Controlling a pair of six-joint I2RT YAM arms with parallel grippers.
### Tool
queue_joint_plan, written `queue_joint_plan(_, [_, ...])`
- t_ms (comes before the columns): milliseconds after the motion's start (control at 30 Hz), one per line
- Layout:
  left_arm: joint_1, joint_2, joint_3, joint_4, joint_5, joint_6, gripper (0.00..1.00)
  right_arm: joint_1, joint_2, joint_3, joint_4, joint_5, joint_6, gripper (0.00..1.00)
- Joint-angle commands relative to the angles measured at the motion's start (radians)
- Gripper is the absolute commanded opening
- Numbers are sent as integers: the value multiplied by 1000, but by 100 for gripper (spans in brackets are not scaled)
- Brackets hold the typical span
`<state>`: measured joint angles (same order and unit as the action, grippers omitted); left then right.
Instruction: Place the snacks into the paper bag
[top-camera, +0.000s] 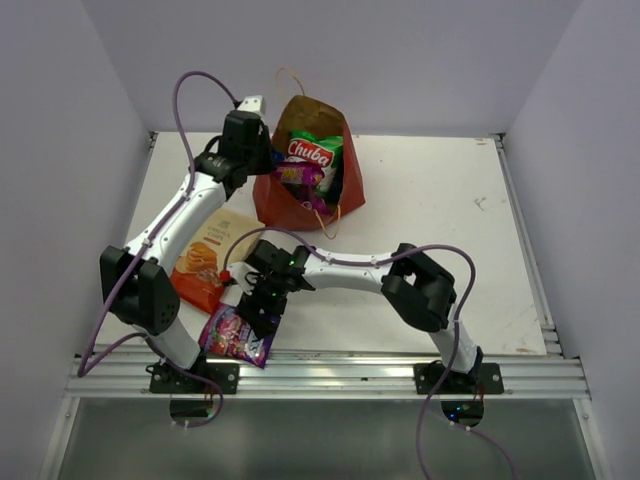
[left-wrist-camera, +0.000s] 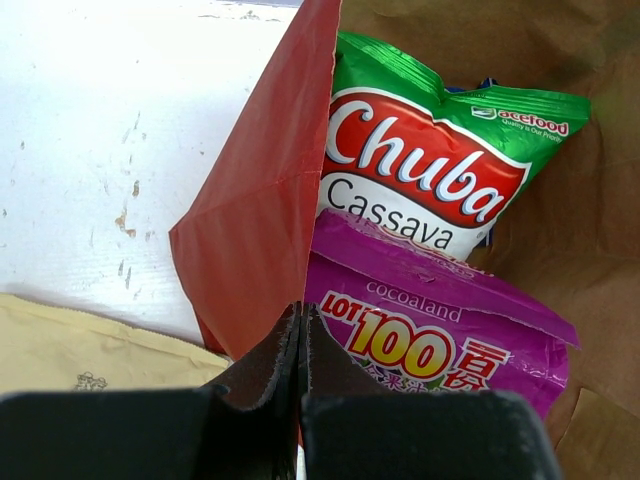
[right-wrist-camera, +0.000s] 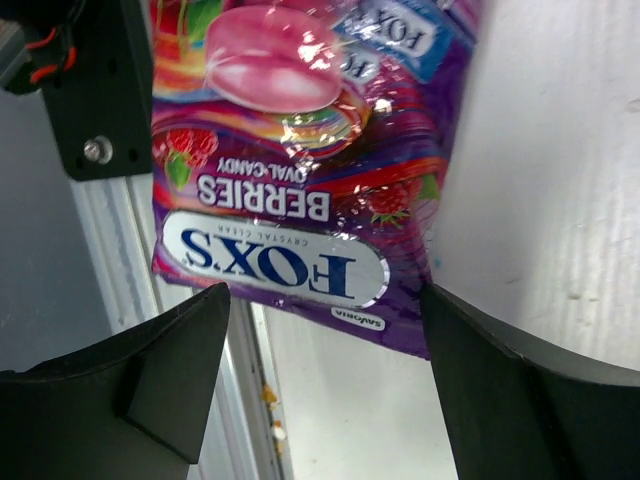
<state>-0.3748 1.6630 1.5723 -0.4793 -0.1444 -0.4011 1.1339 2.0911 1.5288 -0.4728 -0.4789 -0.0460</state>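
Observation:
The reddish-brown paper bag stands open at the back of the table. Inside it are the green-white Chuba packet and a purple candy pack. A blue edge peeks out behind the Chuba packet. My left gripper is shut on the bag's left wall. The beige-orange chips packet lies flat by the left arm. A second purple candy pack lies at the table's near edge. My right gripper hovers over its end, open, with a finger on either side and apart from it.
The purple pack partly overhangs the metal rail along the near edge, next to the left arm's base. The bag's string handles hang loose at its front and back. White table stretches right of the bag.

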Motion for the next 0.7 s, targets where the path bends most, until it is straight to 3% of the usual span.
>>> queue_joint_plan(0, [-1,-60,-6,27,-17,16,0,4,12,51,51,61,6,80])
queue_joint_plan(400, [-1,-69,-26,39,-14,28,0,61,23,-32,131,180,5,79])
queue_joint_plan(500, [5,-69,-29,39,-9,30,0,79,40,-59,138,192,12,74])
queue_joint_plan(533, [8,-69,-29,41,-7,30,0,82,44,-71,141,195,24,70])
queue_joint_plan(567, [14,-69,-29,45,-4,33,0,83,55,-75,138,201,29,44])
queue_joint_plan(633, [20,-69,-29,48,3,33,0,84,60,-81,122,209,37,28])
queue_joint_plan(667, [23,-69,-29,51,8,33,0,84,55,-84,119,223,35,13])
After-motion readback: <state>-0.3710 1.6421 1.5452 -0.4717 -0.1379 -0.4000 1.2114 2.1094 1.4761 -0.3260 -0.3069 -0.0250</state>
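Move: The right hand hangs open at the near, right-hand end of the purple candy pouch. The pouch's middle lies some 5 cm to its left, 3 cm back and 3 cm below. The orange-and-tan chips bag lies about 14 cm ahead and 9 cm left, also 3 cm below; the paper bag stands some 29 cm ahead, 11 cm right, its middle 8 cm higher. From the left hand the candy pouch lies about 36 cm back, 7 cm left and 24 cm below. Forward and left by about 2 cm at first, the right hand skims level along the candy pouch's end, its fingertips tipping forward some 10 degrees. It then draws back the same small distance while sinking 2 cm, and closes its wide-open fingers to pinch the pouch's right-hand edge near the forward corner. ##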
